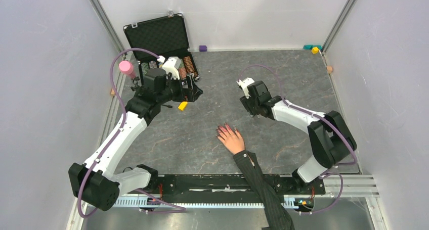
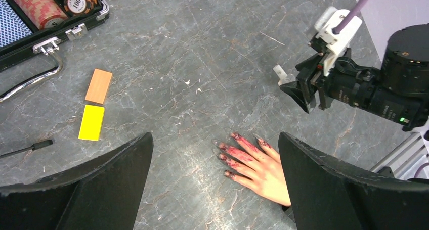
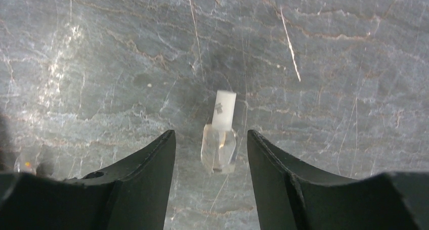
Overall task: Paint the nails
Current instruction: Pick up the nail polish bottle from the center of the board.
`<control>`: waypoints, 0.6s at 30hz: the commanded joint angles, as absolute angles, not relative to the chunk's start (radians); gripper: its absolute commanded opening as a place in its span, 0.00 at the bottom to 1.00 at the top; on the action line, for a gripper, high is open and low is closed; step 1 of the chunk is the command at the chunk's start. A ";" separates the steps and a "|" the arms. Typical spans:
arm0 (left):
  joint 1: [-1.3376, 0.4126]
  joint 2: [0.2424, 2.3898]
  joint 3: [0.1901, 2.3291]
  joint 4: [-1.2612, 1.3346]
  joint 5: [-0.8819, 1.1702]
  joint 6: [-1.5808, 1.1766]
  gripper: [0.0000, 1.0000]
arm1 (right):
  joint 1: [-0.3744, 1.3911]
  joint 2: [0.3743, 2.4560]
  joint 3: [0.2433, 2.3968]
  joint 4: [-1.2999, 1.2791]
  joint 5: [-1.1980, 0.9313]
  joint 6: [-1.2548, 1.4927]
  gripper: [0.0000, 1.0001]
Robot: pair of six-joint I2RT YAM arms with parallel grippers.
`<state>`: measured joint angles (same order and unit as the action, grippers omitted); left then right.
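A pale hand [image 1: 232, 139] in a dark pinstriped sleeve lies flat on the grey table. Its nails [image 2: 227, 150] are smeared reddish-pink, and the smears run down the fingers. My left gripper [image 2: 215, 137] hangs open above the table, with the hand showing between its fingers. In the top view it [image 1: 194, 91] is by the case, well left of the hand. My right gripper [image 3: 210, 135] is open around a small clear bottle [image 3: 219, 141] with a white cap, which rests on the table and touches neither finger. From the left wrist view, that gripper [image 2: 302, 94] sits beyond the fingertips.
An open black case [image 1: 159, 38] with poker chips stands at the back left, a pink bottle [image 1: 126, 68] beside it. A yellow block [image 2: 91, 122], a wooden block [image 2: 99, 86] and a thin black stick [image 2: 25, 148] lie near the case. Small blocks [image 1: 314, 49] sit in the far right corner.
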<state>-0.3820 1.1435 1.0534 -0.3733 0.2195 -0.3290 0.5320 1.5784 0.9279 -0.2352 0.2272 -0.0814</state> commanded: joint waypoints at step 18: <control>-0.416 1.132 1.051 -0.222 0.138 -0.481 1.00 | 0.500 1.757 0.993 -0.138 0.194 -0.115 0.28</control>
<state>-0.4091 1.1397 1.0569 -0.2752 0.1570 -0.4374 0.5079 1.7527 0.9974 -0.1844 0.2115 -0.1196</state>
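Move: The nail polish bottle stands upright about 3 cm ahead of my open right fingers, in line with them sideways, its middle some 5 cm below. The model hand lies roughly 8 cm back from my right hand and 12 cm to its left, on the table about 6 cm down. From my left hand the bottle is about 5 cm ahead, 30 cm to the right and 24 cm lower. I slide my right hand forward about 2.5 cm until its fingers are over the nail polish bottle, easing down on the way, then sink straight down past the cap, some 3.5 cm lower in all. As I sink I narrow the fingers until their tips meet the two sides of the white cap. My empty, open left hand rises about 2.5 cm, well away from the bottle. ##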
